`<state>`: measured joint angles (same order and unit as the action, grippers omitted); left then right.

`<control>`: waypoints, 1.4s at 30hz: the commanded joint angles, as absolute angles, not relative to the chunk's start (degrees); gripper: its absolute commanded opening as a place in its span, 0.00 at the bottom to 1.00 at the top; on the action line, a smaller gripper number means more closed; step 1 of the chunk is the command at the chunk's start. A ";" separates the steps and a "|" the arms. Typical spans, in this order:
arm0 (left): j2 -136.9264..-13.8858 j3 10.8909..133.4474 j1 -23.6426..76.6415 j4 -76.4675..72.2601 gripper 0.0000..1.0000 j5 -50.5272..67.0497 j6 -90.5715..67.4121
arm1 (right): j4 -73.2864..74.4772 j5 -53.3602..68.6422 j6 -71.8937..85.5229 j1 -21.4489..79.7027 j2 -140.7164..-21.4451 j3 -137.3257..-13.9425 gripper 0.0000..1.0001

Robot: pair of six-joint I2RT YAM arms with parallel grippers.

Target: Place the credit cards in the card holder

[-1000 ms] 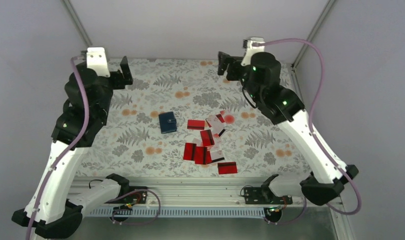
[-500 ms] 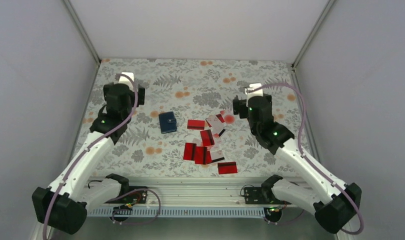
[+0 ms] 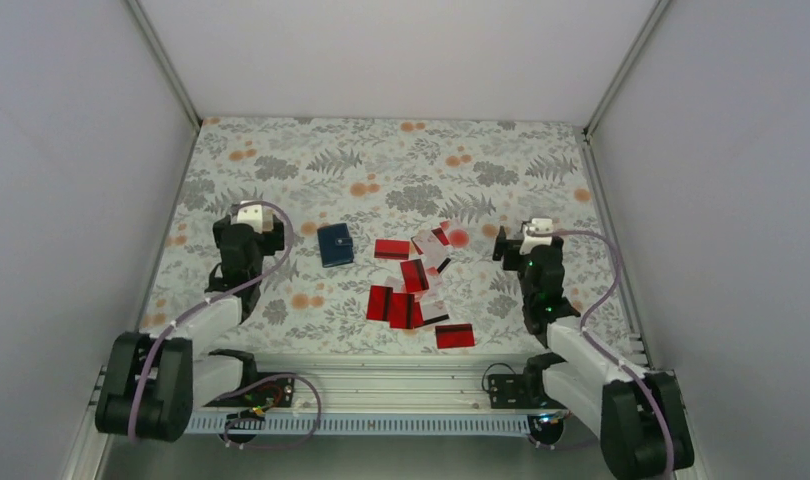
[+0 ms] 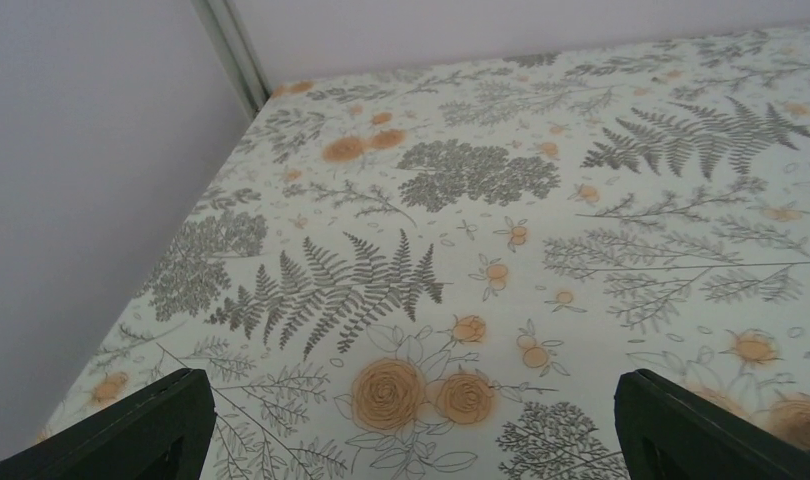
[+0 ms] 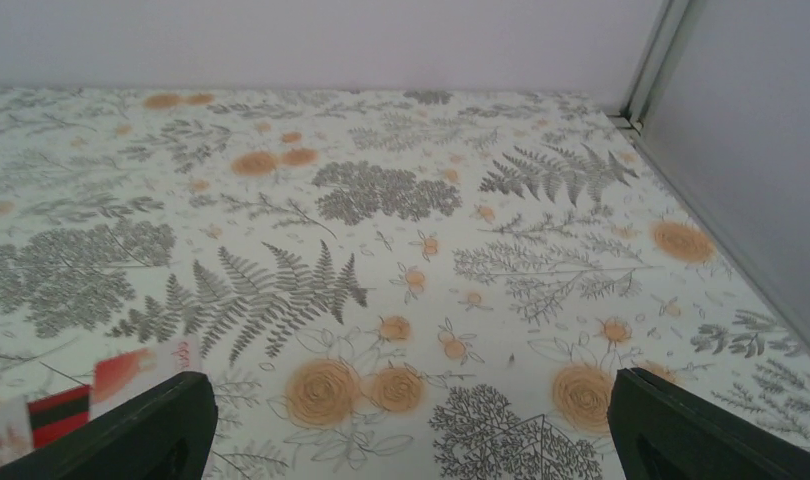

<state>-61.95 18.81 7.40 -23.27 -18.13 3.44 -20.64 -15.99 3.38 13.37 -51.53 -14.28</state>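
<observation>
The card holder (image 3: 334, 244), a shut dark navy wallet, lies flat on the floral cloth left of centre. The credit cards (image 3: 409, 296), mostly red, some black-striped and a few white, lie scattered right of it, one (image 3: 454, 336) near the front rail. My left gripper (image 3: 251, 230) sits low, left of the holder and apart from it. Its fingers (image 4: 131, 430) stand wide over bare cloth, so the left gripper (image 4: 411, 440) is open. My right gripper (image 3: 522, 243) sits right of the cards, open (image 5: 406, 435), with a red and white card (image 5: 91, 400) at its left edge.
The floral cloth (image 3: 381, 170) covers the table up to white walls on three sides. A metal rail (image 3: 401, 375) with the arm bases runs along the near edge. The corner post (image 5: 649, 60) stands to the far right.
Both arms have come down and drawn back from high at the far side to a low, folded pose near the front. Cards and holder have not moved.
</observation>
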 commanded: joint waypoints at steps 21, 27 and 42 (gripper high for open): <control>-89.04 13.07 -2.55 -73.16 1.00 0.14 4.15 | -64.67 9.23 -0.29 -1.91 -87.20 -17.40 0.99; -88.60 14.05 -0.61 -70.52 1.00 -2.08 5.85 | -64.23 9.20 -0.28 -1.94 -87.07 -17.58 0.99; -88.79 14.06 -0.59 -70.75 1.00 -2.04 5.88 | -64.28 9.41 -0.33 -1.99 -87.38 -17.77 0.99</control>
<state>-88.77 13.32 -0.62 -67.66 -2.63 5.41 -62.13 9.28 -0.14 -1.58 -87.05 -16.84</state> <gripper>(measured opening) 0.999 0.993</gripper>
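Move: The closed card holder lies roughly 17 cm to the left hand's right, about 1 cm farther out and some 14 cm below it. Beyond it, a red card lies about 31 cm right of that hand and level with it; a cluster of cards lies about 32 cm right and 14 cm back. From the right hand the card holder is some 41 cm left, 4 cm ahead and 14 cm lower. The card holder and cards are left alone as both empty, wide-open grippers settle above the table on either side of them, then stay still. The right dips slightly while reaching about 7 cm forward, its fingers tipping up and turning some 10 degrees counter-clockwise. The left goes about 3.5 cm forward, sinking a little and swinging left and back, its fingers also tipping up and turning slightly clockwise. ##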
